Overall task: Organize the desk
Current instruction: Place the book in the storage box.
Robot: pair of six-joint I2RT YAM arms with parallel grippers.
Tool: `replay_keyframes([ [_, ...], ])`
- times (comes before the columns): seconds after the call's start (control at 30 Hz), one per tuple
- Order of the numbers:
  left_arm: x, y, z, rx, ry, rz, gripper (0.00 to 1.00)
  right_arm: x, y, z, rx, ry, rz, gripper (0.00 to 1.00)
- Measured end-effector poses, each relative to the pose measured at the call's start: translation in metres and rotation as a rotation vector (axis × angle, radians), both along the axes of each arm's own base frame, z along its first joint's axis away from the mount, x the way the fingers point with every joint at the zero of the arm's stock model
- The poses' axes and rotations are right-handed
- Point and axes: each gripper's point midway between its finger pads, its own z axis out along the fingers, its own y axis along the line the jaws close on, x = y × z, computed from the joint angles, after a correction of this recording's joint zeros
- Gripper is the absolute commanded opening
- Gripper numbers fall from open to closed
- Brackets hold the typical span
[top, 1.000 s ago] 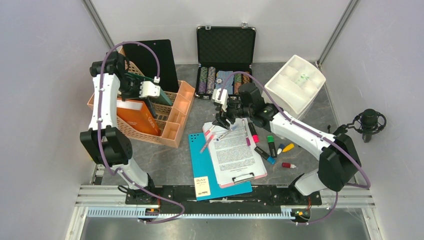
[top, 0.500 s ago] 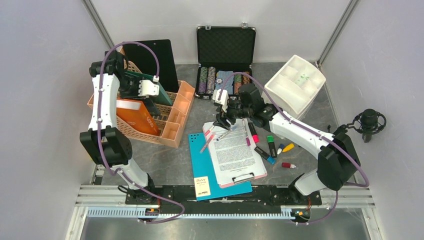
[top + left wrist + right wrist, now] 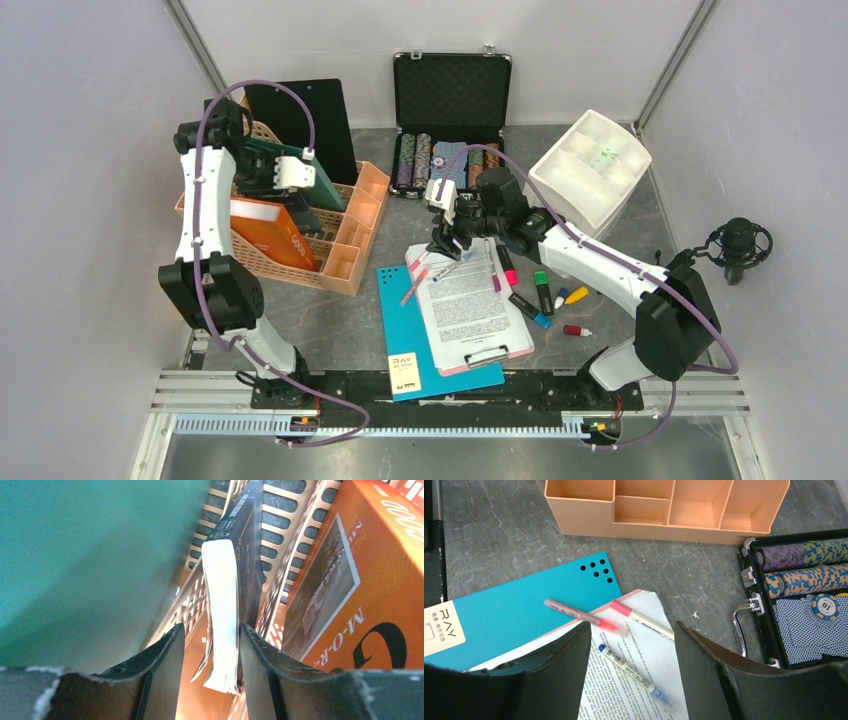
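On the left of the desk [image 3: 340, 320], my left gripper [image 3: 212, 630] reaches down into the orange slatted basket [image 3: 350, 250]. A dark book [image 3: 248, 555] stands upright between its open fingers, white page edges toward me. There is a gap on the left side, and the right finger lies close against the cover. A green book [image 3: 90, 555] stands to one side and an orange book [image 3: 360, 580] to the other. My right gripper [image 3: 633, 627] hovers open above a blue-capped pen [image 3: 634, 672] lying on the clipboard's printed sheet [image 3: 470, 305].
Two pink pens [image 3: 584, 616] lie across the teal folder [image 3: 519, 605] and the sheet. Several markers [image 3: 540, 290] lie right of the clipboard. A black case of poker chips [image 3: 450, 150] stands at the back, with a white compartment box [image 3: 590, 165] beside it. A microphone [image 3: 742, 245] is far right.
The left jaws have spread apart off the dark book, and the left wrist has drifted slightly back. The right arm has not moved.
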Motion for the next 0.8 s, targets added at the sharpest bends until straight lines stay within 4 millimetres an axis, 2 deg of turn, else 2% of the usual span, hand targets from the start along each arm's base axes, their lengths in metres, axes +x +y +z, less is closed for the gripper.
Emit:
replay_keyframes([
  [0.1,0.002,0.0,0.008,-0.01,-0.025,0.003,0.52,0.0,0.0,0.0,0.0,-0.001,-0.001,0.69],
  [0.2,0.002,-0.004,0.025,-0.028,-0.093,0.009,0.57,0.002,-0.001,0.0,-0.005,-0.006,-0.013,0.71],
  [0.3,0.0,-0.011,0.055,-0.055,-0.212,0.023,0.72,0.006,-0.004,0.001,-0.013,-0.017,-0.035,0.75],
  [0.37,-0.008,-0.016,0.075,-0.073,-0.293,0.04,0.81,0.009,-0.007,0.002,-0.02,-0.027,-0.056,0.76],
  [0.5,-0.025,-0.025,0.1,-0.134,-0.417,0.088,1.0,0.012,-0.013,0.007,-0.027,-0.048,-0.091,0.79],
  [0.6,-0.036,-0.032,0.111,-0.215,-0.48,0.163,1.0,0.012,-0.018,0.01,-0.033,-0.062,-0.115,0.82],
  [0.63,-0.039,-0.034,0.115,-0.249,-0.495,0.195,1.0,0.012,-0.021,0.011,-0.035,-0.068,-0.124,0.91],
  [0.7,-0.042,-0.038,0.122,-0.314,-0.509,0.26,1.0,0.011,-0.025,0.011,-0.038,-0.072,-0.138,0.98],
  [0.8,-0.047,-0.047,0.13,-0.426,-0.511,0.359,1.0,0.01,-0.032,0.011,-0.049,-0.085,-0.157,0.98],
])
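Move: In the storage box, right under the left hand, the navy book stands on edge with its pages showing between the fingertips, its middle about 6 cm to the right, level fore and aft, and 8 cm below. The teal folder is about 6 cm ahead and 6 cm right, the orange book roughly 7 cm back and straight behind, both about 8 cm lower. From the right hand, the navy book lies some 28 cm left, 4 cm ahead and 5 cm below. Rising about 13 cm off the navy book, the left hand first goes almost straight up, then also draws back and left by some 5 cm each, spreading its half-open fingers fully as they swing from steeply down to well forward, with a roll. The right hand, still empty above the papers, eases some 3 cm right and opens wider. ##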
